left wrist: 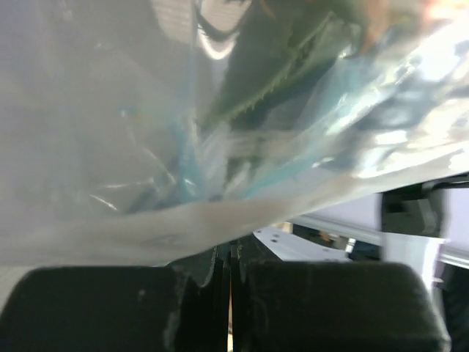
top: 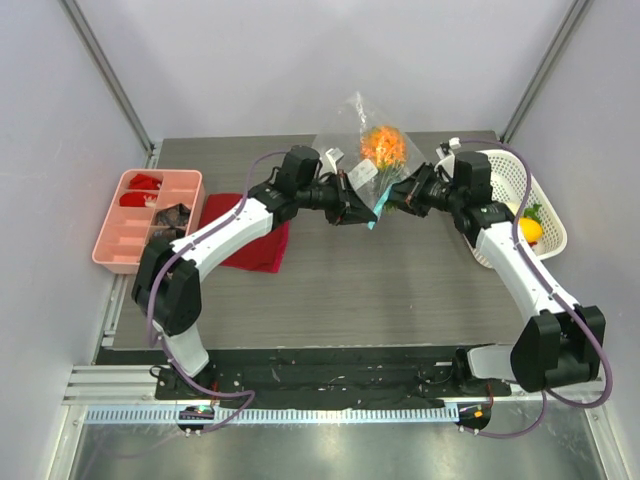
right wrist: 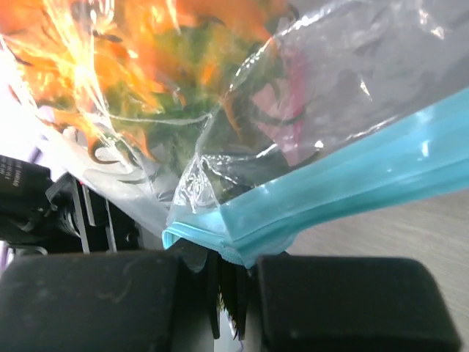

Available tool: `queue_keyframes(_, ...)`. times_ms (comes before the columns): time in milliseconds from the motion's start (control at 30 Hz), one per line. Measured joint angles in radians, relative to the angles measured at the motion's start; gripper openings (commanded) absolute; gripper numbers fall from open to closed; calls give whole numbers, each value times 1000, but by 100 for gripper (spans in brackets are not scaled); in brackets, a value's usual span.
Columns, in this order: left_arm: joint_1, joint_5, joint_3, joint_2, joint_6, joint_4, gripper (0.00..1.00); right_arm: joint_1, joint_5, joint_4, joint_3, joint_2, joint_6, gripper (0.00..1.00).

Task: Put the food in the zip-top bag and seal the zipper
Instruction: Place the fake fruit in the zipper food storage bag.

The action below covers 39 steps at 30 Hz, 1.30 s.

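The zip-top bag hangs above the table's far middle, held up between both grippers. Food, orange with green leaves, bulges inside it; its white label faces forward. My left gripper is shut on the bag's lower edge. In the left wrist view, the clear plastic drapes over the closed left gripper, with a teal streak showing. My right gripper is shut on the zipper. The teal strip's folded end is pinched in the right gripper, and orange food shows behind the plastic.
A white basket at the right holds a yellow-orange piece and some green. A pink divided tray with red and dark bits stands at the left, and a red cloth lies under the left arm.
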Motion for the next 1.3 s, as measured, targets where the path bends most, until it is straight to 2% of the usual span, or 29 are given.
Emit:
queue_keyframes(100,1,51,-12,3,-91,92,0,21,63,127,-83,-60,61,1)
queue_keyframes(267,-10,121,-13,22,-198,224,0,68,189,226,-164,-112,67,1)
queue_keyframes(433,-24,143,-13,27,-274,317,0,102,272,233,-179,-125,-7,1)
queue_keyframes(633,-25,142,-13,27,-340,362,0,169,344,183,-162,-186,-199,2)
queue_keyframes(733,-23,146,-9,25,-369,376,0,224,393,162,-158,-209,-268,12)
queue_keyframes(800,-23,147,-10,25,-396,386,0,230,406,172,-158,-212,-286,16)
queue_keyframes(900,-23,144,-27,25,-441,431,0,229,410,189,-158,-211,-291,28)
queue_keyframes(933,-21,145,-32,25,-452,439,0,227,410,188,-156,-210,-296,41)
queue_keyframes(967,-19,146,-35,25,-462,451,0,225,409,182,-148,-205,-306,46)
queue_keyframes(1000,-16,152,-38,25,-474,459,0,222,410,156,-131,-196,-327,52)
queue_keyframes(1033,-8,156,-41,22,-478,465,0,218,407,137,-117,-189,-340,62)
queue_keyframes(1100,9,172,-42,18,-488,473,0,214,407,67,-62,-161,-396,71)
queue_keyframes(1200,34,186,-45,16,-496,474,0,209,397,-63,39,-117,-504,81)
queue_keyframes(1300,52,188,-67,16,-502,476,0,209,377,-212,143,-74,-640,84)
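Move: The pineapple is already in the bag, swung out beyond the zip mouth that both hands pinch. It lies about 9 cm ahead of the right hand, 1 cm left and some 4 cm up; from the left hand, 13 cm ahead, 3 cm right and 4 cm up. The white basket stands some 27 cm right of the right hand and 2 cm back, 20 cm below. The red cloth is about 27 cm left of the left hand, 3 cm back and 24 cm down. The bag's zip edge stays pinched in the left fingers, which rise about 7 cm and tip up until nearly level, edging right and then returning. The right hand stays nearly in place, rising some 2 cm and rolling about 40 degrees around its own fingers, counter-clockwise seen from behind the hand; towards the end it opens wide, ending its pinch on the zip edge, which still lies across its fingers. ##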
